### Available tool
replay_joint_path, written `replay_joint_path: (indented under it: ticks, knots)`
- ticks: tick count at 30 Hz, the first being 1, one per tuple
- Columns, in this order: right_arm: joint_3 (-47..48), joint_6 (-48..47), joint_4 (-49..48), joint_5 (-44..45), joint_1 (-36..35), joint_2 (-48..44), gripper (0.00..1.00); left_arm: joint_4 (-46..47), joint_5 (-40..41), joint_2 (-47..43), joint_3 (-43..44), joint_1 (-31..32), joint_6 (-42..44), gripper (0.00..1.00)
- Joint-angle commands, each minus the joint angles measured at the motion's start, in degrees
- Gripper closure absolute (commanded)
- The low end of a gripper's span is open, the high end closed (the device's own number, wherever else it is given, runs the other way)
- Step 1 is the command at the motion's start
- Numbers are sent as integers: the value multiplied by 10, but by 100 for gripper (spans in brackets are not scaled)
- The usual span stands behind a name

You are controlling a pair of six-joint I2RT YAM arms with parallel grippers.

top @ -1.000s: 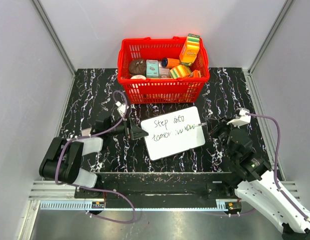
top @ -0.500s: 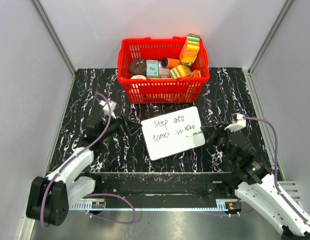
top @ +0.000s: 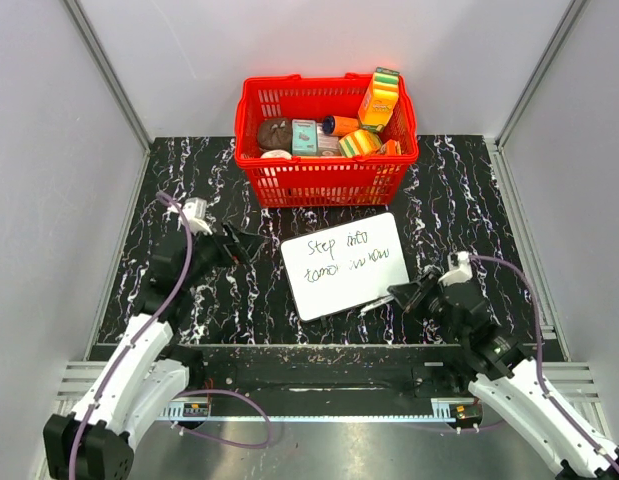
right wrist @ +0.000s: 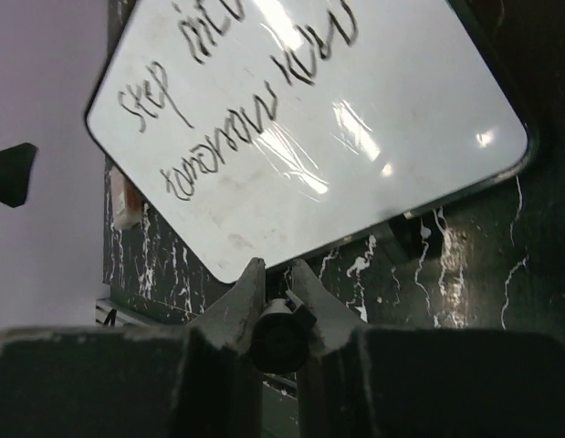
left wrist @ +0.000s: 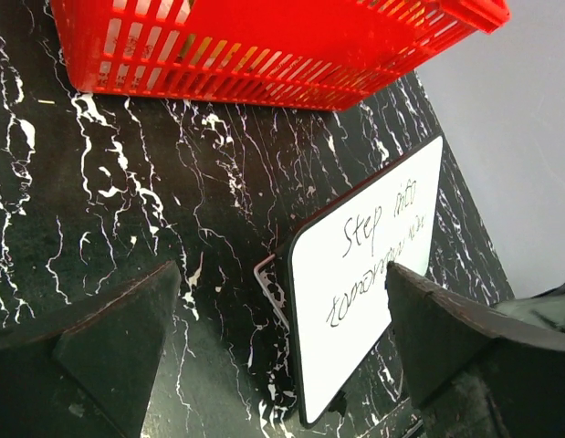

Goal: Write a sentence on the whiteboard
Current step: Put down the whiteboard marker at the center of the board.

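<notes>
The whiteboard [top: 344, 268] lies tilted on the black marbled table in front of the red basket. The sentence [top: 349, 252] runs across it in two black handwritten lines, also legible in the left wrist view [left wrist: 381, 248] and at a steep slant in the right wrist view [right wrist: 235, 102]. My left gripper [top: 255, 243] hangs open to the left of the board, touching nothing; its fingers [left wrist: 127, 319] frame the whiteboard [left wrist: 355, 301]. My right gripper [top: 398, 293] is off the board's near right edge, shut on a black marker [right wrist: 280, 334] seen end-on, whose tip points past the board's near edge, over the table.
A red basket [top: 327, 165] with several packaged goods stands at the back centre, its wall close above the board in the left wrist view [left wrist: 264, 46]. A thin pale object [left wrist: 266, 276] pokes out from under the board's left corner. Grey walls enclose the table on three sides.
My left gripper rose, fully open, and drew back to the left. My right gripper, marker in it, moved down and pulled back toward the near edge.
</notes>
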State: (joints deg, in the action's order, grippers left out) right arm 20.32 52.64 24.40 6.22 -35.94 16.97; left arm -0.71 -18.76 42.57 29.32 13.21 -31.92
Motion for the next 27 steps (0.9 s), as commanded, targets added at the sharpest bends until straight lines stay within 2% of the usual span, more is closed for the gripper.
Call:
replay_joint_path:
  ticks: [1,8,21,24,25,27]
  knots:
    - [-40,75,27,-52,3,-18,100,-22,21,-41,34,0,-27,1]
    - [-84,126,52,-45,3,-22,99,-31,-2,-97,72,0,-43,1]
    - [-89,141,52,-16,3,3,80,27,-50,-159,60,0,-41,1]
    - [-85,142,53,5,3,-16,65,26,-54,-163,59,0,-42,1]
    - [-85,143,54,12,4,-26,55,26,-58,-163,59,0,-42,1]
    - [-84,147,55,19,3,-35,42,29,-61,-167,57,0,-42,1]
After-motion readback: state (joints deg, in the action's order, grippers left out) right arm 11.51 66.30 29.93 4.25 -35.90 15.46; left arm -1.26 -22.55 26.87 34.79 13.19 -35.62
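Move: The right hand still holds the marker above bare table at the board's near edge; the spot to lay it is about 10 cm below, some 3 cm back and 2 cm left. From this hand the whiteboard's middle is roughly 5 cm ahead, 11 cm left and 9 cm down, and the table's front edge about 12 cm straight back. For the empty left hand the spot lies some 13 cm back, 27 cm right, 15 cm down. Right hand lowers the marker about 8 cm beside the board, then opens; left hand rises some 11 cm. ##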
